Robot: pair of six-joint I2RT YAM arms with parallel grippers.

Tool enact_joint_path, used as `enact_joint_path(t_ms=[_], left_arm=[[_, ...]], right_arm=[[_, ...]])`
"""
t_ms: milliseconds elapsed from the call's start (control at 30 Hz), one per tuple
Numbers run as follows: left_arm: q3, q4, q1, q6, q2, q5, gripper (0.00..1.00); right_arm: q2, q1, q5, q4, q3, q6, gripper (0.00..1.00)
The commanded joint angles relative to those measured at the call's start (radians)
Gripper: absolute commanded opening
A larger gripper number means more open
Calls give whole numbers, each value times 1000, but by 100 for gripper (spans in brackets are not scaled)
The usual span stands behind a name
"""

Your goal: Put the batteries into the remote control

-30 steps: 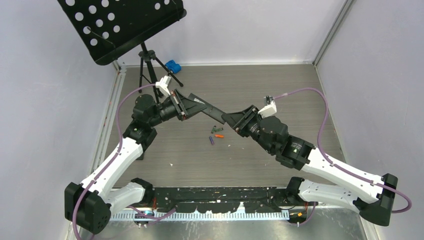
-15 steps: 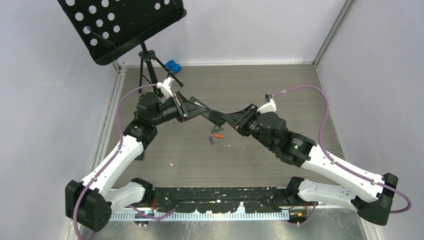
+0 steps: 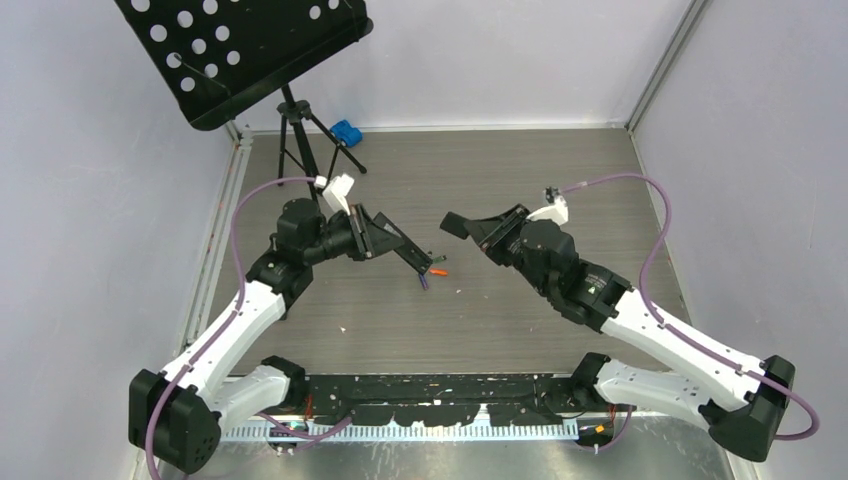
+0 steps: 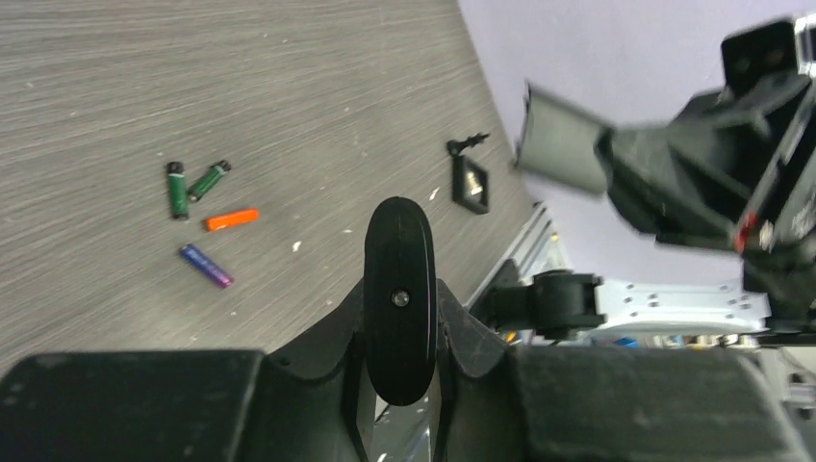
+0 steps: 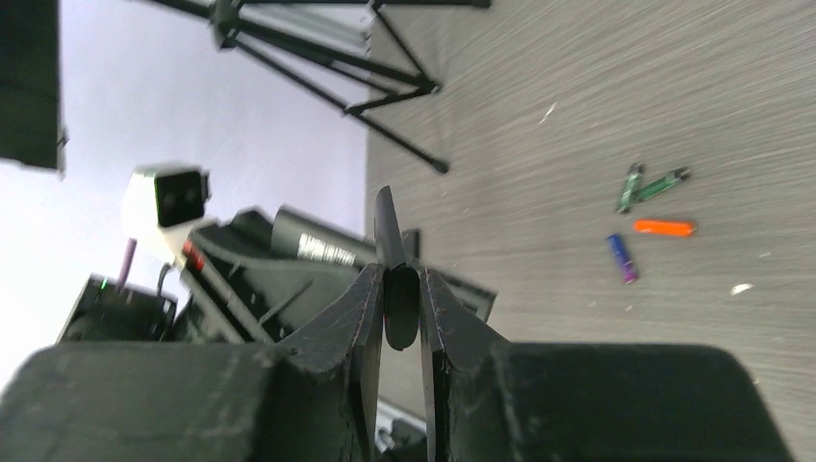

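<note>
My left gripper (image 3: 385,238) (image 4: 399,289) is shut on the black remote control (image 3: 410,255) (image 4: 397,250), which slants down to the right over the table. Its far end hangs just above the batteries. They lie loose on the table: two green (image 4: 176,190) (image 4: 209,180), one orange (image 4: 232,219) (image 3: 437,272) and one purple (image 4: 205,266) (image 3: 424,283). My right gripper (image 3: 480,228) (image 5: 401,274) is shut on a small flat black cover (image 3: 455,224) (image 5: 390,231). It holds the cover in the air to the right of the remote, apart from it.
A black music stand (image 3: 240,50) on a tripod (image 3: 300,130) stands at the back left, with a small blue object (image 3: 345,131) by its feet. A small black piece (image 4: 470,183) lies on the table near the front rail. Walls close in on three sides.
The two grippers met at the remote a second ago. The right one has pulled back up and to the right with the cover, and the left has swung the remote down toward the batteries.
</note>
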Motion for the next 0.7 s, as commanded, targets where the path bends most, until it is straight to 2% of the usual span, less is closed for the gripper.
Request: enact_joint_path(t_ms=[0, 67, 333, 467, 567, 600, 667], left_arm=[[-40, 5, 6, 146, -38, 25, 0], [-44, -9, 6, 168, -36, 31, 0], [-18, -21, 6, 217, 11, 103, 0], [-14, -12, 6, 213, 22, 103, 0], [-3, -8, 6, 209, 33, 107, 0], [0, -6, 6, 207, 32, 116, 0], [2, 1, 6, 206, 33, 132, 0]], right_arm=[[3, -137, 48, -53, -68, -19, 0], [28, -220, -3, -33, -109, -32, 0], [206, -425, -231, 122, -270, -95, 0], [280, -486, -315, 149, -304, -116, 0], [317, -499, -296, 85, -291, -137, 0], [325, -502, -295, 60, -287, -146, 3], [331, -503, -282, 20, -278, -155, 19]])
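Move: The right hand, with the battery cover already in its fingers, is bound for a bare patch of table about 9 cm to its right, 5 cm ahead and roughly 27 cm below. Down on the table, the orange battery lies about 3 cm ahead and 5 cm left, and the green pair 6 cm ahead and 7 cm left. The remote is level with it, some 10 cm left and 4 cm lower. From the left hand the patch is about 20 cm right, 4 cm ahead, 24 cm below. Still pinching the battery cover, the right hand swings away from the remote and down to just above the bare table right of the batteries: about 23 cm down and 11 cm right, a little forward at first, fingers tipping some 30 degrees downward, slowing at the end. The left hand keeps its hold on the remote and sinks about 4 cm. ##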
